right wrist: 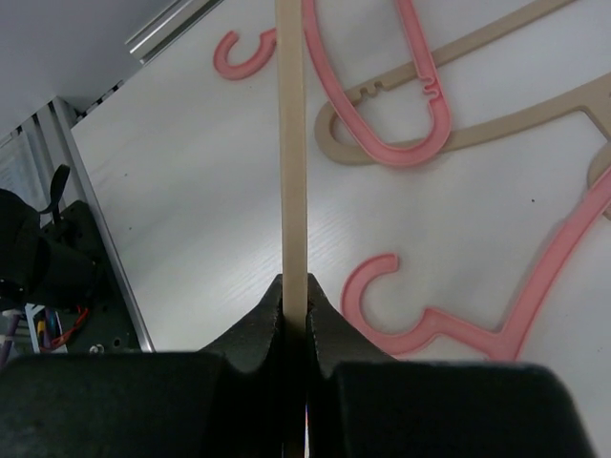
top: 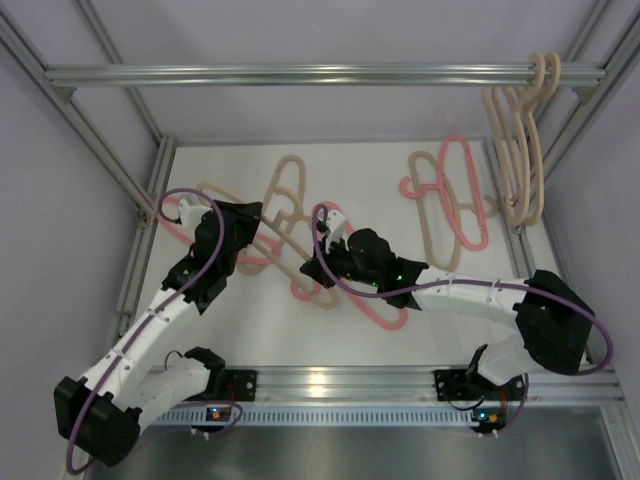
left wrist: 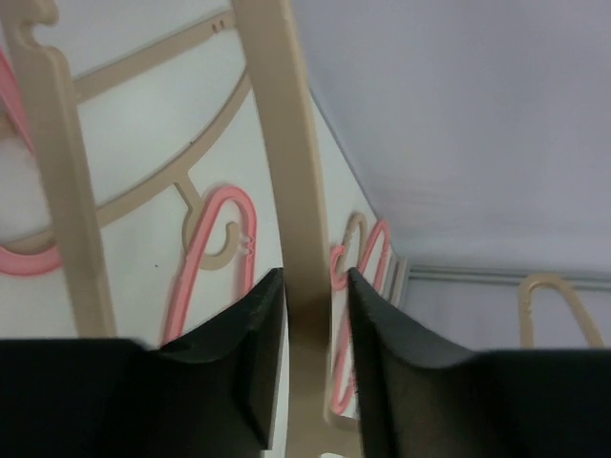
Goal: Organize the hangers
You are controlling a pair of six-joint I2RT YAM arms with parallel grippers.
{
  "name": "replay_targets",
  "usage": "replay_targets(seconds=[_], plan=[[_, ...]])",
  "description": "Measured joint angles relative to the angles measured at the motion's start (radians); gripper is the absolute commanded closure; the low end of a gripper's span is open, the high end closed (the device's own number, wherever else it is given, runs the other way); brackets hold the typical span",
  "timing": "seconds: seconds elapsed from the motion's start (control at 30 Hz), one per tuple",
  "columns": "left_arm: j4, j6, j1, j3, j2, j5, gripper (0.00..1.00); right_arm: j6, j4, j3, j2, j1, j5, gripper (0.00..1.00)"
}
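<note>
Beige and pink hangers lie tangled on the white table [top: 230, 320]. My left gripper [top: 260, 232] is partly open around the bar of a beige hanger [left wrist: 286, 143]; in the left wrist view, the left gripper [left wrist: 315, 286] has that bar between its jaws. My right gripper [top: 320, 265] is shut on a thin beige hanger bar [right wrist: 291, 143], which the right gripper [right wrist: 294, 291] pinches tightly. Both meet at the beige hangers [top: 285, 205] in the middle; whether they are at the same one I cannot tell. A pink hanger [top: 375, 312] lies under the right arm.
Beige hangers [top: 520, 150] hang from the metal rail [top: 300, 73] at the back right. A pink hanger [top: 455, 190] and a beige one [top: 440, 235] lie at the right of the table. Another pink hanger [top: 178, 225] lies at the left edge. Frame posts stand at the corners.
</note>
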Motion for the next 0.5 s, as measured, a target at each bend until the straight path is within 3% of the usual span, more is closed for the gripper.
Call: replay_targets(seconds=[0.03,0.17,0.27,0.5], plan=[[0.003,0.010,0.000,0.000,0.000,0.008,0.46,-0.002,-0.008,0.000,-0.005,0.000,0.002,1.00],[0.024,0.071,0.006,0.000,0.000,0.040,0.16,-0.016,-0.073,-0.003,-0.053,-0.010,0.008,1.00],[0.033,0.132,0.019,0.000,0.000,0.054,0.03,-0.026,-0.142,-0.008,-0.119,-0.026,0.023,1.00],[-0.005,0.338,0.087,0.084,0.039,0.111,0.02,-0.059,-0.380,-0.010,-0.288,-0.095,0.087,1.00]])
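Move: The right hand is taking the pinched beige hanger to the rail on the far right, where the hung hangers sit roughly 50 cm right of it, 23 cm ahead and 30 cm higher; the middle pink hanger lies about 12 cm right, 5 cm ahead and 15 cm below. The left hand is also still gripping the held beige hanger, whose middle is some 2 cm right, 7 cm back and 3 cm below it. The left fingers open wide and let go of the held beige hanger's limb while that hand rolls its left side up about 15 degrees, then eases only a couple of centimetres up, left and forward. The right hand keeps its pinch on the same hanger and draws it rightward out from between the left fingers, gathering speed over about 9 cm and rising slightly past the table's pink hanger below, turning a little clockwise towards the side of the rail with the hung hangers. ##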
